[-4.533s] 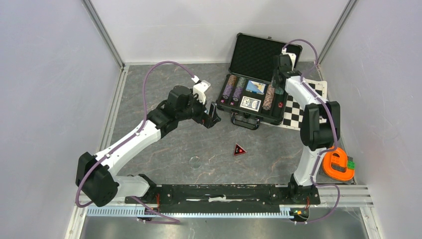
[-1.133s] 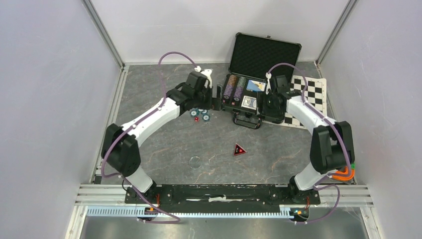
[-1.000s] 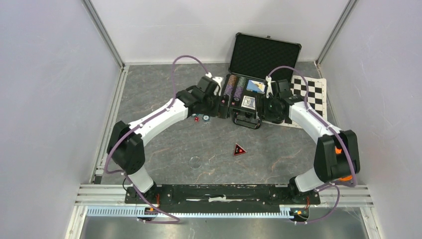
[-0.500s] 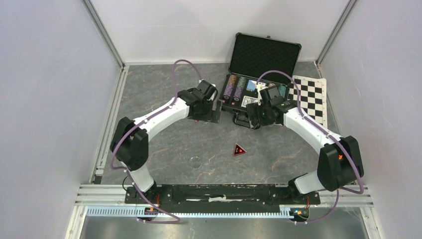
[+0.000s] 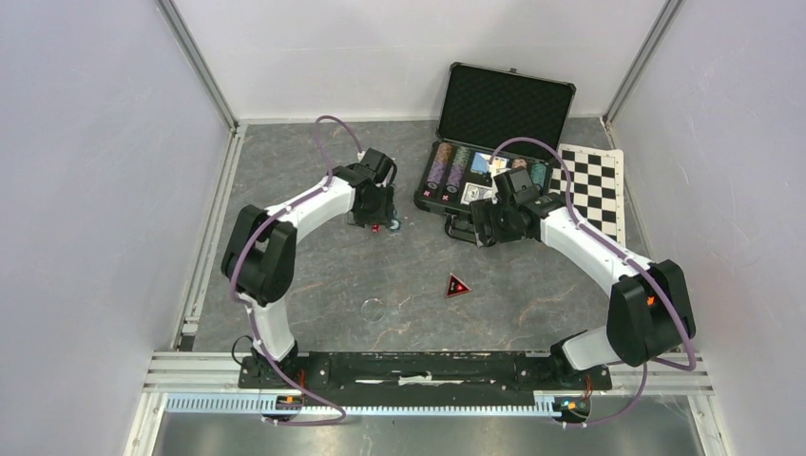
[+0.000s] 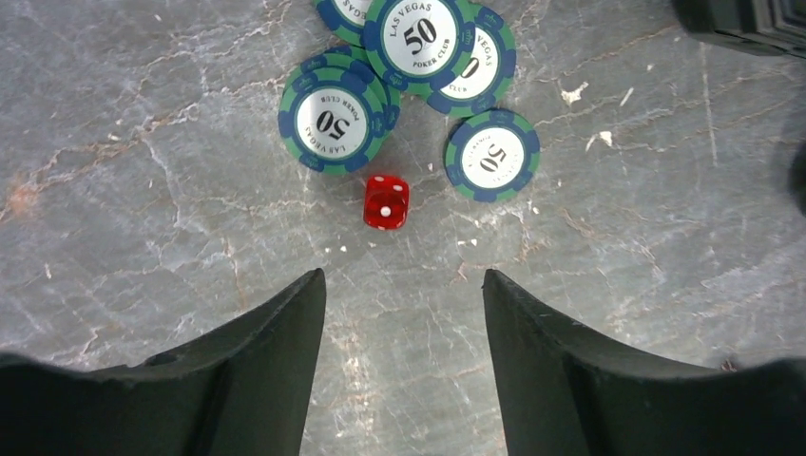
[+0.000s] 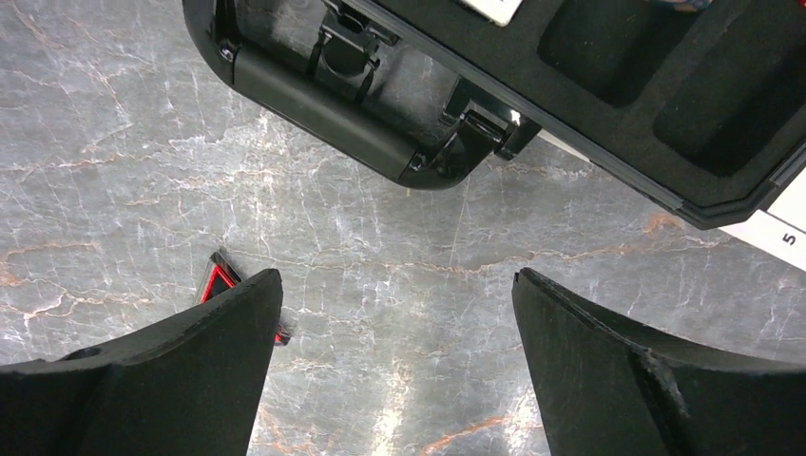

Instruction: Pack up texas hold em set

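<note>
The black case [image 5: 507, 98] lies open at the back, its foam tray [image 5: 427, 198] holding chip stacks [image 5: 449, 168] and blue card decks [image 5: 482, 163]. Several teal chips [image 6: 333, 110] and a small red die [image 6: 386, 201] lie loose on the table left of the case. My left gripper [image 6: 403, 277] hangs open just short of the die with nothing between its fingers; it appears from above at the left gripper [image 5: 374, 209]. My right gripper [image 7: 398, 275] is open and empty over bare table, in front of the case handle [image 7: 328, 106].
A red-and-black triangle [image 5: 457, 285] lies mid-table and peeks past my right gripper's left finger [image 7: 220, 279]. A small clear disc [image 5: 373, 307] sits nearer the bases. The checkered mat [image 5: 596, 183] lies right of the case. Grey walls enclose the table.
My left gripper has drawn back left from the case to above the loose chips and die. My right gripper has slid left and nearer, from over the tray to in front of the handle.
</note>
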You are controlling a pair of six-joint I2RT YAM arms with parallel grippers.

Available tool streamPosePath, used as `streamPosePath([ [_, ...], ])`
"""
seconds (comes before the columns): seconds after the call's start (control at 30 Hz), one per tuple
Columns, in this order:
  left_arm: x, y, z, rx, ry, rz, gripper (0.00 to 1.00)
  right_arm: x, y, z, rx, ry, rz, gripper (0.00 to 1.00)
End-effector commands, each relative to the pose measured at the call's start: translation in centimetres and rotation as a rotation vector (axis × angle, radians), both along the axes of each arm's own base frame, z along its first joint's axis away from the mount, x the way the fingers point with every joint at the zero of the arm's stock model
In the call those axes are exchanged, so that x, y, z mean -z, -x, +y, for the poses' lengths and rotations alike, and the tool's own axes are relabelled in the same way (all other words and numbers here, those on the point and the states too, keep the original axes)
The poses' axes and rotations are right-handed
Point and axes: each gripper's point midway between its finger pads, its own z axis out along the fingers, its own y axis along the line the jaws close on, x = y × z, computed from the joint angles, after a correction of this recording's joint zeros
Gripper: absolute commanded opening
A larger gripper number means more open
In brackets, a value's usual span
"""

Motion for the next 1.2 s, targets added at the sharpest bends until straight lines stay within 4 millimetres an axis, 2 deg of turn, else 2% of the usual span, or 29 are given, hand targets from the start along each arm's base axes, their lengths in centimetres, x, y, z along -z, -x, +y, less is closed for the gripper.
streamPosePath([
  [0.0,0.0,-2.1,-0.8,-0.017,0.025,-0.059,0.66,-2.6,-1.9,0.5,0.011,-0.016,-0.086,0.96],
  [0.3,1.4,-4.1,-0.4,-0.046,0.005,-0.071,0.47,-3.5,-2.4,0.5,0.003,-0.004,-0.096,0.96],
  [0.37,1.7,-4.3,0.0,-0.067,-0.014,-0.066,0.46,-3.6,-2.5,0.5,-0.002,-0.002,-0.099,0.96],
  [0.6,2.9,-3.9,0.1,-0.078,-0.019,-0.040,0.46,-3.6,-2.5,0.3,-0.001,0.010,-0.100,0.96],
  [0.73,3.4,-3.8,0.1,-0.074,-0.020,-0.021,0.36,-3.4,-2.4,0.2,0.001,0.017,-0.094,0.97],
  [0.9,3.4,-3.2,0.2,-0.088,-0.017,-0.003,0.34,-3.2,-2.6,0.1,-0.003,0.027,-0.092,0.97],
  [0.97,3.6,-2.8,0.2,-0.093,-0.009,0.010,0.28,-3.2,-2.7,0.2,-0.005,0.028,-0.089,0.97],
  [1.07,2.6,-2.4,0.1,-0.098,0.007,0.006,0.17,-3.1,-2.9,0.2,-0.011,0.034,-0.090,0.97],
  [1.17,0.7,-2.4,-0.5,-0.094,0.058,-0.020,0.14,-3.2,-2.9,-0.1,-0.003,0.048,-0.095,0.97],
])
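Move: The red die lies on the table about 2 cm ahead of the left hand and 5 cm below it, dead centre between its open fingers. Just beyond the die stands the near chip stack, 6 cm ahead and 1 cm left of the hand. The lone chip is 3 cm ahead and 5 cm right, the overlapping chips about 8 cm ahead and 4 cm right. From the right hand the die is roughly 34 cm left, 7 cm ahead and 7 cm lower. The red die is what the left hand comes down on: it sinks about 4.5 cm in all, easing some 2 cm forward in the first half, then going almost straight down. The part-open fingers close on the way and at the bottom pinch the die from its left and right sides, just short of the chips. Meanwhile the empty right hand, still open, drifts about 2 cm forward and a little up. ##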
